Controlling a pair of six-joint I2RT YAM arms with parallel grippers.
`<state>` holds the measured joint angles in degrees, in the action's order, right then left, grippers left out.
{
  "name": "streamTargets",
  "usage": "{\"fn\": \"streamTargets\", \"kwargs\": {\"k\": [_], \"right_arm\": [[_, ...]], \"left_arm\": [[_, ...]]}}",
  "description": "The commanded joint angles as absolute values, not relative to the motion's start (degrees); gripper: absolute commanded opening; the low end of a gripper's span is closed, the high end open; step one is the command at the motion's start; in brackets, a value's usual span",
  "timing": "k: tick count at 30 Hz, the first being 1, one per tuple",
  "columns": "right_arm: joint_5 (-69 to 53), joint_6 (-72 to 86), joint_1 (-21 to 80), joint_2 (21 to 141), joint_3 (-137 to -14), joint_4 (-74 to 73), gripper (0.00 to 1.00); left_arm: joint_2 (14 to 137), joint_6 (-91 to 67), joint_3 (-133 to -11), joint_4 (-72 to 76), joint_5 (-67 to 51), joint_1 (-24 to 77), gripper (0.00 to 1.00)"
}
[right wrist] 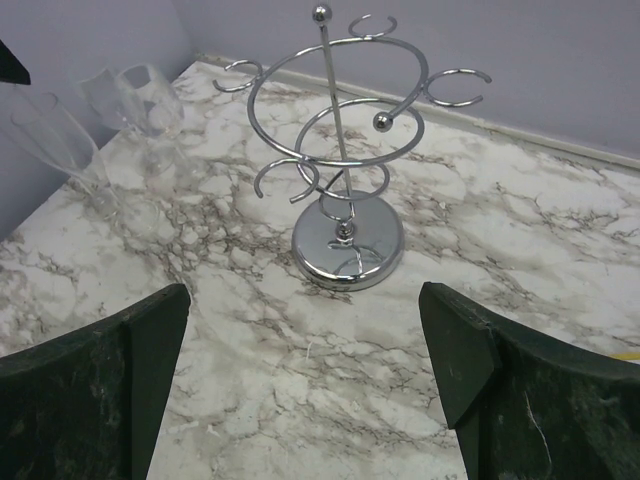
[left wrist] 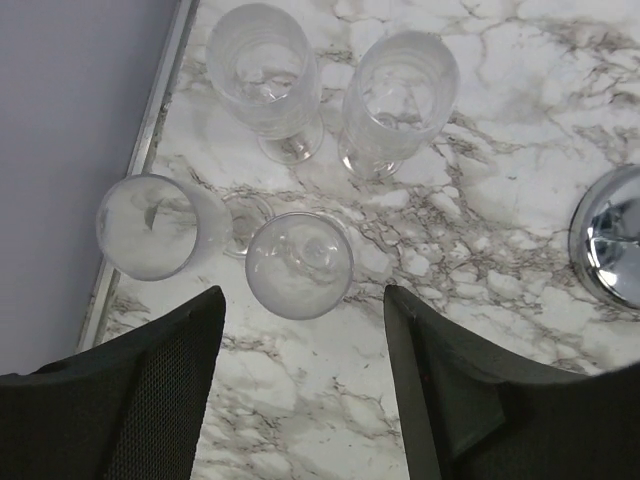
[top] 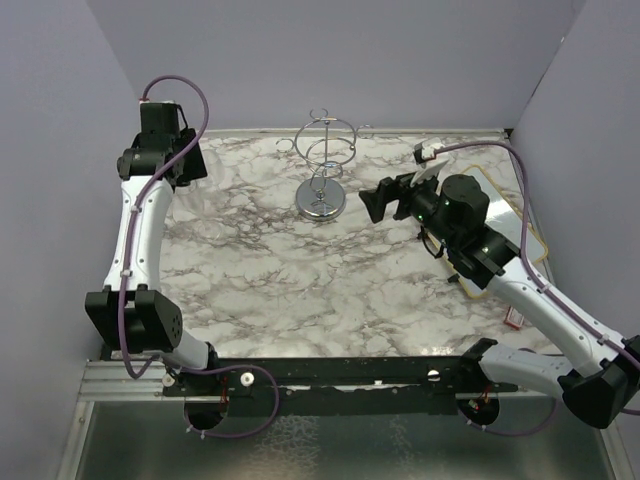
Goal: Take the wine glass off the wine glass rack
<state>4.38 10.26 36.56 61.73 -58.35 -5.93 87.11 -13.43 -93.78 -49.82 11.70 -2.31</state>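
The wine glass rack (top: 322, 165) stands at the back middle of the marble table, and its chrome loops (right wrist: 340, 150) carry no glass. Several clear wine glasses stand upright on the table by the left wall. The nearest wine glass (left wrist: 299, 265) is just ahead of my left gripper (left wrist: 303, 330), which hovers above it, open, with nothing between its fingers. Another glass (left wrist: 150, 225) stands to its left, and two more (left wrist: 265, 65) (left wrist: 400, 85) stand farther off. My right gripper (right wrist: 305, 300) is open and empty, pointed at the rack from the right (top: 385, 200).
The rack's mirrored base (left wrist: 610, 235) shows at the right edge of the left wrist view. Grey walls enclose the table on three sides. A flat board with a yellow rim (top: 525, 225) lies under the right arm at the right.
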Motion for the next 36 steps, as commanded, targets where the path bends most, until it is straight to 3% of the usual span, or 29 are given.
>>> {"fn": "streamTargets", "kwargs": {"k": [1,7,16,26,30,36], "right_arm": [[7.7,10.6,36.6,61.6,-62.0,-9.2,1.00],[13.3,10.1,36.6,59.5,-63.8,-12.1,1.00],[17.4,6.5,36.6,54.3,-70.9,-20.8,1.00],[16.9,7.3,36.6,48.9,-75.3,-22.2,1.00],[18.2,7.6,36.6,48.1,-74.8,-21.7,1.00],[19.5,8.0,36.5,47.3,-73.9,-20.5,1.00]], "left_arm": [[82.3,-14.1,-97.6,-49.7,8.3,-2.7,0.70],[76.3,-11.9,-98.4,-44.8,-5.3,-2.5,0.76],[65.4,-7.5,-95.3,-30.1,-21.2,7.6,0.78],[51.9,1.3,-86.0,-20.2,-10.0,19.2,0.85],[45.6,1.6,-78.6,-13.4,-6.5,19.7,0.91],[42.7,-0.5,-72.1,-8.8,-7.4,19.7,0.92]]}}
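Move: The wine glass just set down stands right under the left hand, its middle about 13 cm below and 1 cm back. A second glass is 9 cm to the hand's left, 1 cm back; a third is 11 cm ahead, 6 left; a fourth is 12 ahead, 2 right. The empty rack stands 10 ahead, 28 right. From the right hand, that first glass lies about 39 cm left, 5 ahead and 16 below. Both hands rise back and right, the left about 25 cm away from the glass, opening and tilting up. ##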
